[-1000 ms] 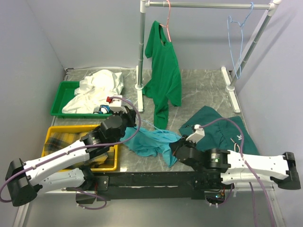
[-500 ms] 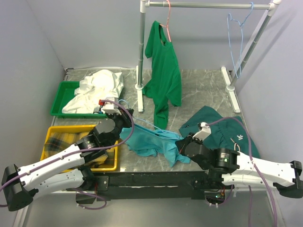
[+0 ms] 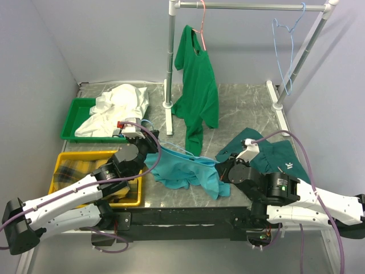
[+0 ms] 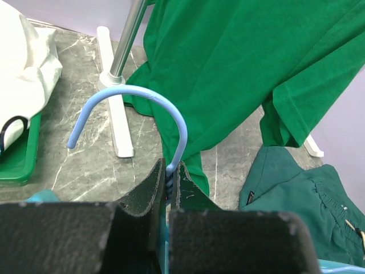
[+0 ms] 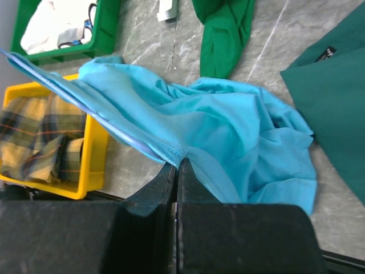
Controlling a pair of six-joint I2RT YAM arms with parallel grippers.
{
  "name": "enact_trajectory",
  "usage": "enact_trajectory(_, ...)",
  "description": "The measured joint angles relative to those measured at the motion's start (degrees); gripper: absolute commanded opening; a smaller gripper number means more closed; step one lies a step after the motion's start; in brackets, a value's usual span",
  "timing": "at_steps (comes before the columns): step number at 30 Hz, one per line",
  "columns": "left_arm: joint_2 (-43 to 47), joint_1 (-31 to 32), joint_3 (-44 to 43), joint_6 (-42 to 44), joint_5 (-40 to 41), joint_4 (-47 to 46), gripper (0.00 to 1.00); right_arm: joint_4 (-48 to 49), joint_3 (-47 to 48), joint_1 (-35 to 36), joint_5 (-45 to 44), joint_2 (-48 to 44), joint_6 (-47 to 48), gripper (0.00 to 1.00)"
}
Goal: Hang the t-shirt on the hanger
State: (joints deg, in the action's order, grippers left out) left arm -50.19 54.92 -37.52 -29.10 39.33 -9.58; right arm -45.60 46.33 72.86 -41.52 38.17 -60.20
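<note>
The turquoise t-shirt [image 3: 188, 171] lies bunched on the table between my arms, also in the right wrist view [image 5: 239, 131]. My left gripper [image 4: 169, 178] is shut on the neck of the light-blue wire hanger [image 4: 142, 97], whose hook curves up and left; in the top view the gripper [image 3: 149, 149] sits at the shirt's left end and the hanger wire [image 3: 182, 152] runs along the shirt's top edge. My right gripper [image 5: 177, 166] is shut on the shirt's stitched edge, pulled taut over the hanger wire; in the top view the right gripper [image 3: 221, 169] is at the shirt's right end.
A bright green shirt [image 3: 197, 85] hangs on a pink hanger from the rack [image 3: 245, 7], with a second blue hanger [image 3: 285, 51] at its right. A dark teal garment [image 3: 274, 157] lies at the right. A green tray [image 3: 71, 123] with white cloth and a yellow bin [image 3: 63, 160] stand at the left.
Both grippers have moved apart: the right one to the right, the left one slightly left. The shirt's top edge is now stretched along the hanger wire between them.
</note>
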Motion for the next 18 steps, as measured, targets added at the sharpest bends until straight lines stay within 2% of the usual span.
enact_trajectory(6, -1.1, 0.4, -0.5, 0.5, 0.8, -0.5, 0.01, -2.6, 3.2, 0.0, 0.2, 0.3, 3.9, 0.00)
enact_trajectory(11, -2.9, 2.3, -2.6, 2.2, 3.3, 0.1, 0.01, -4.5, 10.4, -0.4, 0.5, 2.6, 8.7, 0.00)
enact_trajectory(18, -4.0, 5.9, -6.1, 7.8, 6.2, 0.9, 0.01, -3.2, 17.4, -5.7, 6.9, 8.7, 18.4, 0.00)
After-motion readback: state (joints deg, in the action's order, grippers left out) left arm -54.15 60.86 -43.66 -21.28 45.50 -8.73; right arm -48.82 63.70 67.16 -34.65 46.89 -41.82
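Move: The pale-blue hanger, neck held in the left fingers, stretches about 14 cm right and 5 cm back of that hand, slightly below it. From the right hand, pinching the blue t-shirt's neckline, the hanger's middle is roughly 14 cm left, 6 cm ahead and 3 cm up. The blue shirt's bulk hangs about 9 cm below that. The dark green garment lies some 26 cm right, 9 cm ahead and 15 cm below the right hand. The blue t-shirt's neckline stays pinched in the right fingers and is raised about 7 cm, the hand edging slightly left and forward late on as it swings about 10 degrees, partly counter-clockwise with fingertips lifting. The left hand keeps its grip on the hanger neck below the hook, rises some 2.5 cm and shifts a little right, rolling so that its left side rises. ##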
